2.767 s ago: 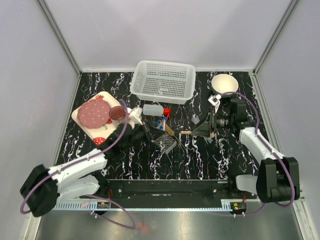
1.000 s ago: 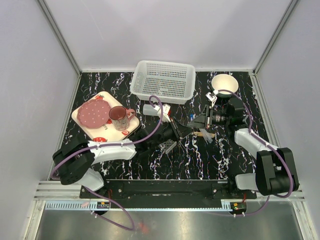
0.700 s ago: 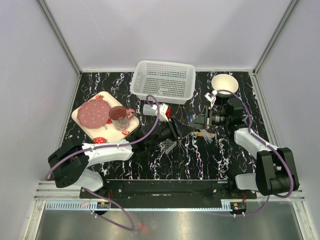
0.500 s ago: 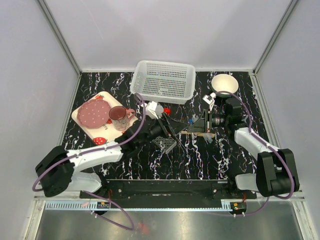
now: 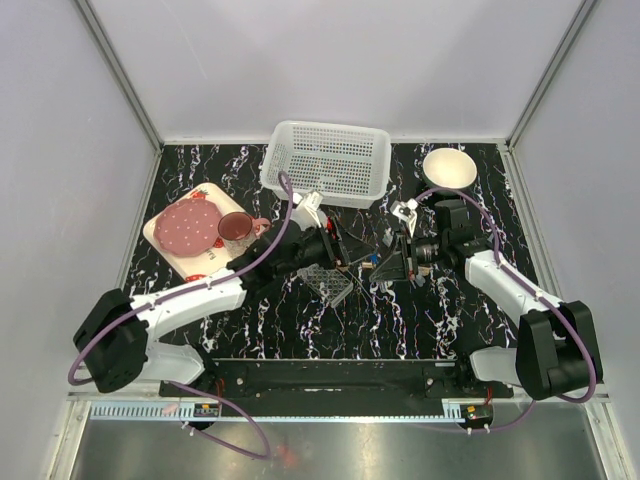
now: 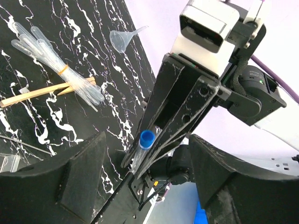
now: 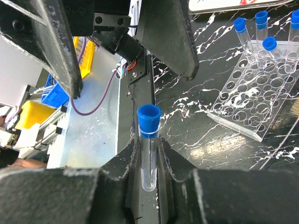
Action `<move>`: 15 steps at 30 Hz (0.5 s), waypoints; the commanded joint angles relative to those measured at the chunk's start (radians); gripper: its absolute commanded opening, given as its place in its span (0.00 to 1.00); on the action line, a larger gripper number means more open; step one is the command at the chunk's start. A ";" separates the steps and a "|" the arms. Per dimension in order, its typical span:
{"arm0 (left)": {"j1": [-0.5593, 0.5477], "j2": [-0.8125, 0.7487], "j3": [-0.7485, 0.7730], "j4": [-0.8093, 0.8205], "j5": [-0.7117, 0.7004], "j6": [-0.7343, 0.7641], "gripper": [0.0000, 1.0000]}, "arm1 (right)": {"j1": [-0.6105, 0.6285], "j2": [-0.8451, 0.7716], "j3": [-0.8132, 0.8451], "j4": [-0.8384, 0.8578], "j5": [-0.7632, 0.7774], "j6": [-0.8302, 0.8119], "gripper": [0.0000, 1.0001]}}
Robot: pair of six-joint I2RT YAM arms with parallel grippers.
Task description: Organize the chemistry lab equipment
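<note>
My right gripper (image 7: 148, 149) is shut on a clear blue-capped test tube (image 7: 149, 140), held upright with the cap above the fingers. The left wrist view shows the same test tube (image 6: 145, 142) pinched in the right gripper's black fingers. My left gripper (image 6: 149, 196) faces it, open wide and empty. From above, the left gripper (image 5: 338, 250) and right gripper (image 5: 383, 268) sit close together mid-table. The mesh tube rack (image 5: 328, 283) lies just in front of them. The rack (image 7: 254, 100) holds several blue-capped tubes (image 7: 269, 45). Pipettes (image 6: 56, 70), wooden sticks (image 6: 37, 94) and a small funnel (image 6: 122, 39) lie on the table.
A white mesh basket (image 5: 325, 160) stands at the back centre and a white bowl (image 5: 449, 167) at the back right. The strawberry tray (image 5: 165, 245) with a pink plate (image 5: 190, 225) and mug (image 5: 235, 225) sits at the left.
My left gripper opened, let go of the test tube and drew back to the left. The tube is now in the shut right gripper, which shifted slightly left.
</note>
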 commanded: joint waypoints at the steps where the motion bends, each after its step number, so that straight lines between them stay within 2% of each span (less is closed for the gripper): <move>1: -0.020 0.058 0.108 -0.075 0.037 0.036 0.71 | 0.009 -0.008 0.045 -0.080 0.009 -0.109 0.08; 3: -0.037 0.075 0.137 -0.092 0.028 0.048 0.65 | 0.009 -0.003 0.049 -0.086 0.010 -0.113 0.09; 9: -0.083 0.124 0.214 -0.251 -0.047 0.100 0.58 | 0.011 0.007 0.058 -0.100 0.012 -0.124 0.09; 15: -0.111 0.142 0.250 -0.330 -0.107 0.136 0.47 | 0.011 0.009 0.059 -0.107 0.010 -0.129 0.09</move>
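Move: The capped test tube stands upright in the right hand's fingers, its middle about 1 cm above that hand's point; from the left hand it lies some 4 cm to the right, level fore and aft, and 3 cm lower. The tube rack is on the table about 5 cm left and 4 cm back of the left hand, 18 cm down; the pipette bundle is some 9 cm to its right and 1 cm forward, equally low. The test tube stays gripped and nearly still in the right hand while the left hand comes in on its blue-capped end, travelling about 3 cm to the right, sinking some 2 cm and easing back slightly. The left fingers tip down about 10 degrees and narrow from wide to roughly half open around the cap, without yet pinching it. ##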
